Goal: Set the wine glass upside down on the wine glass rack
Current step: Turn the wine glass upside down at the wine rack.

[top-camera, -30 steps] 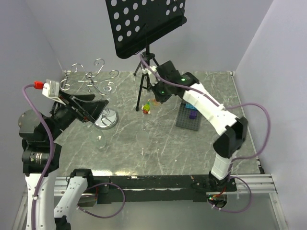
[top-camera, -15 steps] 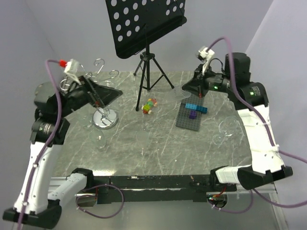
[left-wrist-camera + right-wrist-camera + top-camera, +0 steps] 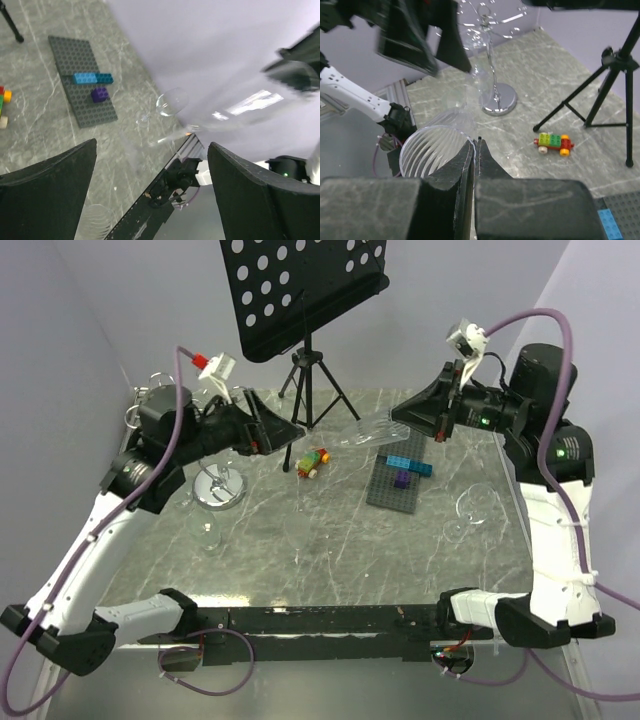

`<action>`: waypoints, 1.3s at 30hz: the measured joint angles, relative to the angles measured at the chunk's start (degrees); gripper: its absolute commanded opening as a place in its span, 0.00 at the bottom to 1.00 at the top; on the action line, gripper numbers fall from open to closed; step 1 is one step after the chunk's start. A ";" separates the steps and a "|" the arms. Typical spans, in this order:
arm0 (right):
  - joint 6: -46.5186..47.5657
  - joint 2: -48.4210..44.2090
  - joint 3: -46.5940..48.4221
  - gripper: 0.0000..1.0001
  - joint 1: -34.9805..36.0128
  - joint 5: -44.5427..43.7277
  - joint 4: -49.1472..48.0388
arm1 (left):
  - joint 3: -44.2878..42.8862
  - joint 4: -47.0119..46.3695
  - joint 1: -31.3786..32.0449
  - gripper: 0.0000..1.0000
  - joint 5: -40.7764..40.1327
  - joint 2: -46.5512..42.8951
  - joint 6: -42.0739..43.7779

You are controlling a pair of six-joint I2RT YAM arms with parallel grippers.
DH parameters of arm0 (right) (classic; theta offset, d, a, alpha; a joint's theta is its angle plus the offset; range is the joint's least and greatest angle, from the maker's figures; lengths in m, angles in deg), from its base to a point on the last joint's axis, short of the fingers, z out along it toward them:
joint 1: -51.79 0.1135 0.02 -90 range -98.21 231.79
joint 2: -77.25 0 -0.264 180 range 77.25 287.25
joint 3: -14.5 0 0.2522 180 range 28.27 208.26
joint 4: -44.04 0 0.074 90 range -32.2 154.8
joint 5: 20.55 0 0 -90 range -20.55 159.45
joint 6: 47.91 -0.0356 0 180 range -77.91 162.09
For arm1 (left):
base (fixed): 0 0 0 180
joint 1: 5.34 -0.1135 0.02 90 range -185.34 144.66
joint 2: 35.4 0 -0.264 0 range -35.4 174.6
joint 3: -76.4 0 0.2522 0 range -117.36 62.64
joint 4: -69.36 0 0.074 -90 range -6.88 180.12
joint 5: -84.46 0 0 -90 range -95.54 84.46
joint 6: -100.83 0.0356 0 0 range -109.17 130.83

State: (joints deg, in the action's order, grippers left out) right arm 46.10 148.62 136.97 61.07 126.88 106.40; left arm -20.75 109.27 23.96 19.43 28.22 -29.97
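My right gripper (image 3: 398, 422) (image 3: 476, 142) is shut on the rim of a clear ribbed wine glass (image 3: 358, 434) (image 3: 432, 152) and holds it on its side in the air, stem pointing left. In the left wrist view the held glass (image 3: 235, 118) is a blurred streak. The chrome wine glass rack (image 3: 220, 487) (image 3: 496, 100) stands at the left; my left arm hides part of its hooks. Above and to the right of the rack base, my left gripper (image 3: 285, 428) (image 3: 152, 145) is open, holds nothing and faces the held glass.
A black music stand on a tripod (image 3: 310, 390) stands at the back centre. A Lego car (image 3: 313, 462) and a grey baseplate with blue and purple bricks (image 3: 400, 490) lie mid-table. Other clear glasses rest on the table (image 3: 207, 532) (image 3: 470, 505).
The right arm has risen. The left gripper swung right, past the rack. The right gripper pulled back from the tripod to the right and now holds the glass higher.
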 measured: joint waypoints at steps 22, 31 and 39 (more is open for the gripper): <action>-2.73 -2.03 0.50 0.00 -1.29 3.13 -4.11 | -0.02 2.10 3.19 0.29 0.28 2.67 -2.01; -2.86 -2.73 -0.55 0.06 -1.44 3.76 -4.70 | 1.53 0.24 2.99 0.01 2.23 3.13 -4.02; -1.62 -3.41 -1.18 0.88 -1.44 5.79 -4.44 | -0.70 4.31 3.08 0.01 -1.60 2.86 -2.38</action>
State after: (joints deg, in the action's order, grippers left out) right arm 44.48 145.21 135.79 59.63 132.67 101.97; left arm -21.45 113.58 27.04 17.83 31.08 -32.35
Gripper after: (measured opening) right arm 0.791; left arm 0.030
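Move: The foot of the wine glass, which the right hand still pinches by its rim, lies some 4 cm below the left hand, about 3 cm to its right and 1 cm ahead, between its open fingers. Down on the table, the toy car is roughly 12 cm ahead and 3 cm right of that hand, the grey block board about 12 cm ahead and 21 cm right. From the right hand the glass's foot is about 16 cm left, 4 cm back and 4 cm lower. The wine glass's foot is taken by the left hand, which sinks about 2.5 cm, eases 2 cm or so to its right and shuts its wide-open fingers to pinch the foot. The right hand, still gripping the rim, first backs and rises some 2 cm each, holds steady, then opens wide and lets go, drawing back a further centimetre. ##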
